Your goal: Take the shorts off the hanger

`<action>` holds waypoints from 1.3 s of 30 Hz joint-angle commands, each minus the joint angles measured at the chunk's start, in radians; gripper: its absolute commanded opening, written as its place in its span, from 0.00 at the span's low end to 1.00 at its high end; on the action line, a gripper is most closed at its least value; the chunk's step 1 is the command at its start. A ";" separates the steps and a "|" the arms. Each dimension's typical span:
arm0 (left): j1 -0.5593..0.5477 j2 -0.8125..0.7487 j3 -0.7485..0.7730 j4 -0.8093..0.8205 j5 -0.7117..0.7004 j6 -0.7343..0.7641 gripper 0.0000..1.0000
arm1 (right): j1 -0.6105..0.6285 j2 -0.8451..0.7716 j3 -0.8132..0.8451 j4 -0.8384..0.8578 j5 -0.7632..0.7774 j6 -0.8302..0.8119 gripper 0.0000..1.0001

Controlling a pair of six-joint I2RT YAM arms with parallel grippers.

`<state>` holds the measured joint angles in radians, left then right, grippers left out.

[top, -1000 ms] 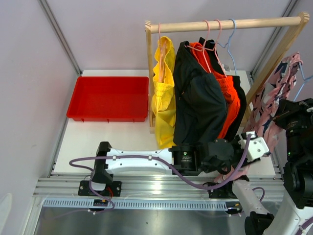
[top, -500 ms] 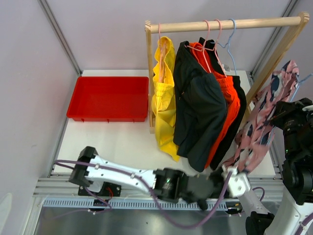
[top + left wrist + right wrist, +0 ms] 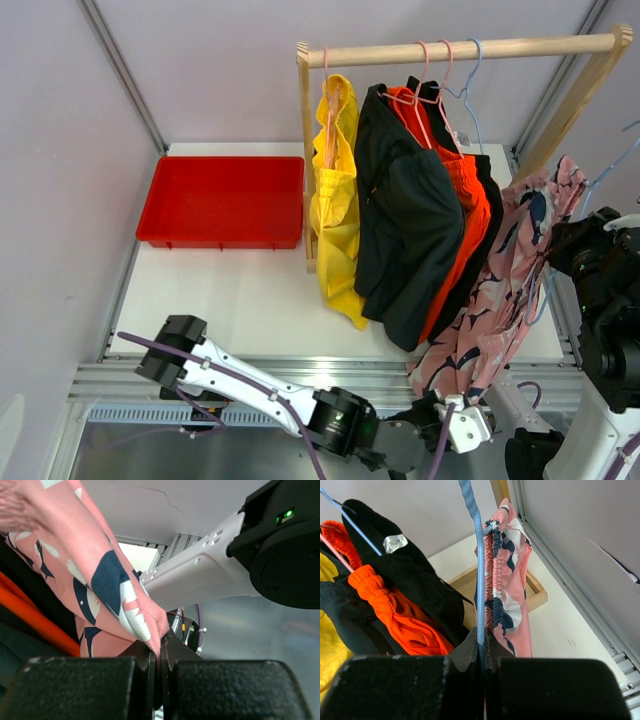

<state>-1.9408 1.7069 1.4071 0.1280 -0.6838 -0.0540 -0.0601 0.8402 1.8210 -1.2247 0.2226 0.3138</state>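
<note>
The pink shorts point(image 3: 500, 290) with a navy pattern hang stretched off the rack's right end, their waistband point(image 3: 495, 575) threaded on a blue hanger point(image 3: 476, 555). My right gripper point(image 3: 481, 647) is shut on that hanger's wire; in the top view it point(image 3: 557, 243) sits at the shorts' upper right. At the near table edge, my left gripper point(image 3: 428, 400) is shut on the shorts' lower hem point(image 3: 155, 630), pulling the cloth taut. Yellow shorts point(image 3: 335, 200), dark charcoal shorts point(image 3: 405, 220), orange shorts point(image 3: 468, 200) and black shorts point(image 3: 492, 190) hang on the wooden rail point(image 3: 500, 47).
A red tray point(image 3: 222, 200) lies on the white table at the back left. The rack's wooden posts point(image 3: 305, 150) stand beside the yellow shorts and at the far right. The right arm's white link point(image 3: 200, 575) passes close behind the pink cloth.
My left gripper closed on the pink shorts' hem and swung down past the near table edge, drawing the shorts downward. The right gripper with the hanger dropped slightly.
</note>
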 commanded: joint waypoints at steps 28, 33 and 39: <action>0.430 0.022 0.296 -0.337 0.181 -0.106 0.00 | 0.037 0.150 0.434 -0.259 -0.370 0.171 0.00; 0.396 0.033 0.241 -0.364 0.161 -0.142 0.00 | 0.057 0.234 0.577 -0.234 -0.313 0.174 0.00; 0.286 -0.021 0.138 -0.341 0.104 -0.182 0.00 | 0.114 0.221 0.356 -0.061 -0.181 0.114 0.00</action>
<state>-1.5970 1.7828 1.5661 -0.2501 -0.5373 -0.1833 0.0418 1.0405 2.2559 -1.3529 -0.0475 0.4671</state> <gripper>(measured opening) 0.017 0.044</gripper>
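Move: The left hand already pinches the pink shorts' hem. Their middle is about 14 cm ahead, 4 cm right and 7 cm above it; the blue hanger is about 14 cm ahead, 11 cm right and 15 cm up, and the black shorts roughly 21 cm ahead, 1 cm right and 9 cm up. From the right hand, which grips the hanger, the pink shorts' middle is level fore-and-aft, about 7 cm left and 9 cm below. Left hand sweeps the pinched shorts about 24 cm forward, then down and back; right carries hanger left, up. ##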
